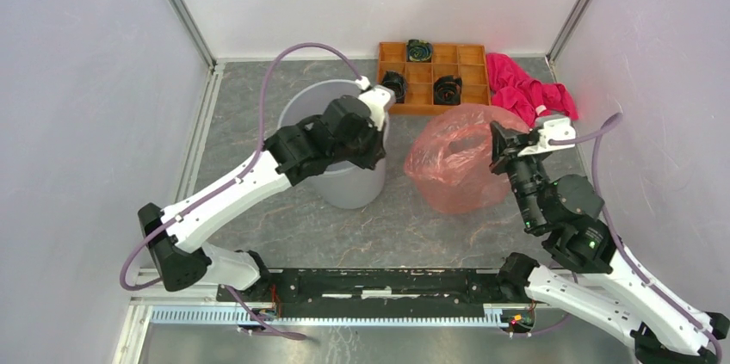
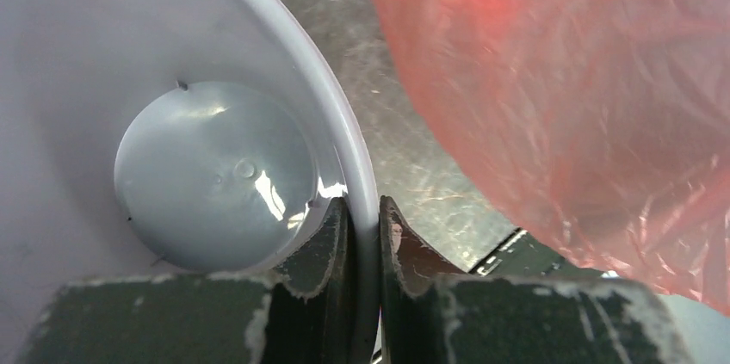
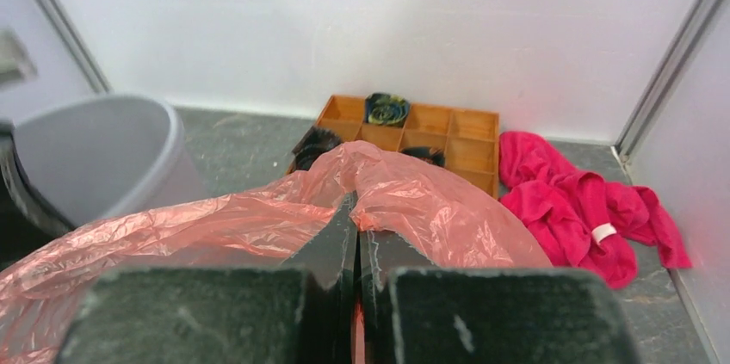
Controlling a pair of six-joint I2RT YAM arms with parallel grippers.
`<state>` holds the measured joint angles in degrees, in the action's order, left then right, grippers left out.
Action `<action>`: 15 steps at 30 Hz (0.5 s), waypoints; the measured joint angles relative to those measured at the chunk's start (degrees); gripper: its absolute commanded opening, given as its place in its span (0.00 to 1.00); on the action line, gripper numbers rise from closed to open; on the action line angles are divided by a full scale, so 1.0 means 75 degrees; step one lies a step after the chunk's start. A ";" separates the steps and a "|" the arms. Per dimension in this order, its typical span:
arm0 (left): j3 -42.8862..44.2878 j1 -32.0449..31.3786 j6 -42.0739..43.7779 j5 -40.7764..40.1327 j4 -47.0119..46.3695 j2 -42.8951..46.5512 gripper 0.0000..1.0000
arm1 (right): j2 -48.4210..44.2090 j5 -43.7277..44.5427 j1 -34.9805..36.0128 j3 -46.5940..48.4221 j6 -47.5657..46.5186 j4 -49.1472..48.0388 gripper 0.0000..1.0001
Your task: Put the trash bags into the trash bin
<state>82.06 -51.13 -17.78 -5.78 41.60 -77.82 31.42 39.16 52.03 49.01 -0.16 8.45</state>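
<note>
The light-grey trash bin (image 1: 310, 110) stands left of centre; its inside and base show in the left wrist view (image 2: 215, 175), and it shows at the left of the right wrist view (image 3: 103, 157). My left gripper (image 1: 372, 136) is shut on the bin's right rim (image 2: 366, 200), one finger inside and one outside. The translucent red-orange trash bag (image 1: 456, 157) billows to the right of the bin, apart from it. My right gripper (image 1: 498, 147) is shut on a fold of the bag (image 3: 413, 200), held above the table. The bag also fills the right of the left wrist view (image 2: 585, 80).
An orange-brown compartment tray (image 1: 460, 58) with dark rolled items stands at the back, also in the right wrist view (image 3: 469, 136). A magenta-pink cloth (image 1: 529, 93) lies at the back right (image 3: 585, 209). White walls enclose the grey table.
</note>
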 measured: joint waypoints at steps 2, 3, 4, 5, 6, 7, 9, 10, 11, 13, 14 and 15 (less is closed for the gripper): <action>0.0023 -0.0431 -0.0061 0.0012 -0.0175 -0.0128 0.05 | -0.0032 0.0172 0.0000 0.0137 -0.0082 -0.0157 0.01; 0.0047 -0.0571 -0.0099 0.0017 -0.0245 -0.0198 0.10 | -0.0026 0.0204 0.0000 0.0210 -0.0114 -0.0210 0.01; 0.0076 -0.0697 -0.0111 0.0020 -0.0306 -0.0280 0.18 | -0.0017 0.0227 0.0000 0.0303 -0.0163 -0.0271 0.01; 0.0108 -0.0793 -0.0114 0.0032 -0.0367 -0.0353 0.25 | -0.0009 0.0254 0.0000 0.0385 -0.0198 -0.0315 0.01; 0.0131 -0.0857 -0.0114 0.0052 -0.0405 -0.0411 0.32 | 0.0006 0.0259 0.0000 0.0495 -0.0242 -0.0361 0.01; 0.0143 -0.0898 -0.0117 0.0061 -0.0425 -0.0437 0.39 | 0.0032 0.0262 0.0000 0.0612 -0.0289 -0.0405 0.01; 0.0140 -0.0912 -0.0230 0.0216 -0.0478 -0.0446 0.54 | 0.0119 0.0248 0.0000 0.0880 -0.0396 -0.0478 0.01; 0.0140 -0.0909 -0.0294 0.0335 -0.0571 -0.0443 0.59 | 0.0187 0.0227 0.0000 0.1052 -0.0466 -0.0513 0.01; 0.0140 -0.0909 -0.0356 0.0399 -0.0664 -0.0414 0.64 | 0.0274 0.0181 0.0000 0.1247 -0.0562 -0.0571 0.01; 0.0119 -0.0935 -0.0393 0.0423 -0.0828 -0.0227 0.73 | 0.0434 0.0017 0.0000 0.1553 -0.0731 -0.0662 0.01; 0.0079 -0.0947 -0.0385 0.0423 -0.0915 -0.0087 0.78 | 0.0530 -0.0099 0.0000 0.1705 -0.0810 -0.0688 0.01; -0.0047 -0.0947 -0.0376 0.0396 -0.1084 0.0192 0.81 | 0.0641 -0.0230 0.0000 0.1845 -0.0883 -0.0711 0.01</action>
<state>81.71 -58.24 -20.60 -2.81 33.47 -76.38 36.23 37.43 52.03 62.85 -6.79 3.11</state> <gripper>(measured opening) 0.712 0.012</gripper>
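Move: My left hand pinches the bin's right-hand, near rim: the bin's middle lies about 8 cm ahead of it, 11 cm left and 13 cm below. The bag is some 19 cm right of that hand, 1 cm ahead and nearly level in height. From my right hand, which holds the bag, the bin is about 34 cm left, 9 cm ahead and 24 cm below. The bag's middle hangs 6 cm left, 1 cm ahead and 12 cm down. With my left hand I keep hold of the rim and pull the bin about 5 cm to the right and 3 cm back, towards the bag's side, then spread my fingers and rise some 3 cm to let go. Meanwhile my right hand, still pinched shut on the bag, lifts it about 10 cm, fingers tilting up some 10 degrees. ##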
